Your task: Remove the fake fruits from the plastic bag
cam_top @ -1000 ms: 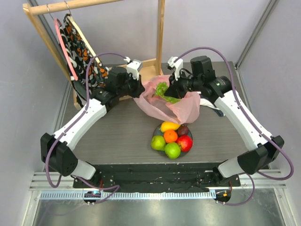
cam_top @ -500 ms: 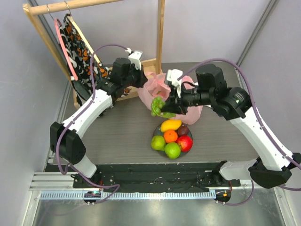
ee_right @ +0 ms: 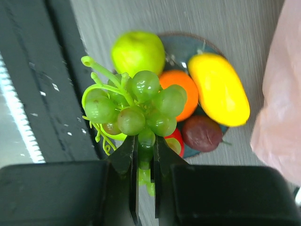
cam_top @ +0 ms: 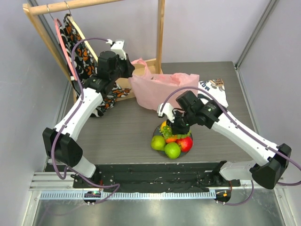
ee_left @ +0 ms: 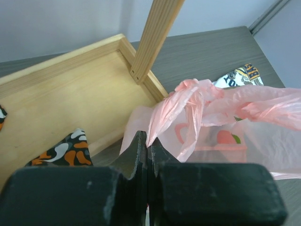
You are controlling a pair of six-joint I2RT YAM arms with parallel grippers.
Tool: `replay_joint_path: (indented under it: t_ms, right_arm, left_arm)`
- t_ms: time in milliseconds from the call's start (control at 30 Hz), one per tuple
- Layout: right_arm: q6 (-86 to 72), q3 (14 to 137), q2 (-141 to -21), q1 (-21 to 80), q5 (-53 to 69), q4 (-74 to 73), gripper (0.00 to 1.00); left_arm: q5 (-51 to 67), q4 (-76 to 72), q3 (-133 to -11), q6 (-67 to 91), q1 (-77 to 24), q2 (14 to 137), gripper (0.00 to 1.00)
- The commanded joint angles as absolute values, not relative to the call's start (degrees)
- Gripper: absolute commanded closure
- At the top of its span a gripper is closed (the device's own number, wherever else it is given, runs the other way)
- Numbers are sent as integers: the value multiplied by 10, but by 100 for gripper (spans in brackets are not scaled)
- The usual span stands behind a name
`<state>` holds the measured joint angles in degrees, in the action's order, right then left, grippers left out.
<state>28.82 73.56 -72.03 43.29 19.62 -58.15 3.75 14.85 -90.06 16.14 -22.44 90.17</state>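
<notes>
The pink plastic bag (cam_top: 162, 89) lies slumped at the back of the table. My left gripper (cam_top: 128, 70) is shut on a bunched edge of it (ee_left: 188, 101); in the left wrist view the jaws (ee_left: 148, 141) pinch the thin film. My right gripper (cam_top: 172, 129) is shut on the bunch of green grapes (ee_right: 136, 106), which hangs just above the dark plate (ee_right: 181, 47). On the plate sit a mango (ee_right: 218, 89), an orange (ee_right: 187, 96), a dark purple fruit (ee_right: 202, 133), a red apple (cam_top: 185, 143) and two green apples (cam_top: 158, 142) (cam_top: 172, 150).
A wooden rack (cam_top: 160, 28) stands at the back left, with a patterned cloth (cam_top: 82, 52) on a hanger and a wooden base tray (ee_left: 61, 99). A white-and-navy printed cloth (cam_top: 216, 87) lies right of the bag. The black rail (cam_top: 155, 169) runs just in front of the plate.
My right gripper has lifted the grapes out of the bag and brought them forward and down over the plate. My left gripper has drawn the bag's edge back and left, and the bag has sagged.
</notes>
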Motion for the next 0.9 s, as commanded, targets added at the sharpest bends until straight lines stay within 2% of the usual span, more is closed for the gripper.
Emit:
replay_joint_path:
  t_ms: [0, 133, 233, 267, 400, 467, 500, 667, 867]
  right_arm:
    - [303, 698, -718, 435, 123, -517, 98]
    - [301, 679, -739, 436, 116, -497, 97]
    - [298, 664, -749, 435, 102, -477, 91]
    - [297, 662, -753, 435, 103, -471, 81]
    - [287, 651, -762, 436, 112, -468, 61]
    - [290, 643, -762, 435, 112, -468, 59]
    - [290, 642, -761, 436, 110, -468, 52]
    - [287, 654, -755, 435, 106, -476, 31]
    - [284, 777, -736, 435, 60, -506, 22]
  left_arm:
    - [54, 127, -873, 170, -221, 860, 100]
    - [62, 125, -858, 178, -219, 850, 100]
    - [68, 123, -849, 185, -218, 846, 100]
    - [73, 121, -846, 185, -217, 843, 100]
    - [75, 120, -837, 186, -214, 839, 100]
    - [74, 117, -835, 187, -214, 840, 100]
    - [75, 116, -835, 187, -213, 841, 100]
    - [80, 113, -839, 189, -212, 848, 100]
    - [76, 113, -843, 185, -210, 852, 100]
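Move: The right hand holds the grapes over the plate, whose middle lies about 17 cm below, 1 cm ahead and 2 cm to its left. The orange is some 2 cm ahead and 3 left, the mango 8 ahead and 3 left, the red apple level ahead and 4 right, and the nearer green apple 4 back and 2 left; all are roughly 14 cm below. From the left hand the plate lies about 25 cm back, 19 right and 30 below. The right hand lowers the pinched grapes about 7 cm towards the fruit heap on the plate, easing some 2.5 cm forward and tipping its fingers nearly 10 degrees nearer to straight down; late in the descent the fingers begin to open, end about three-quarters wide, and let go of the grapes as the hand starts back up by 2 cm. The left hand keeps its pinch on the pink bag's rim and eases about 2 cm back and 2 cm down with it. ##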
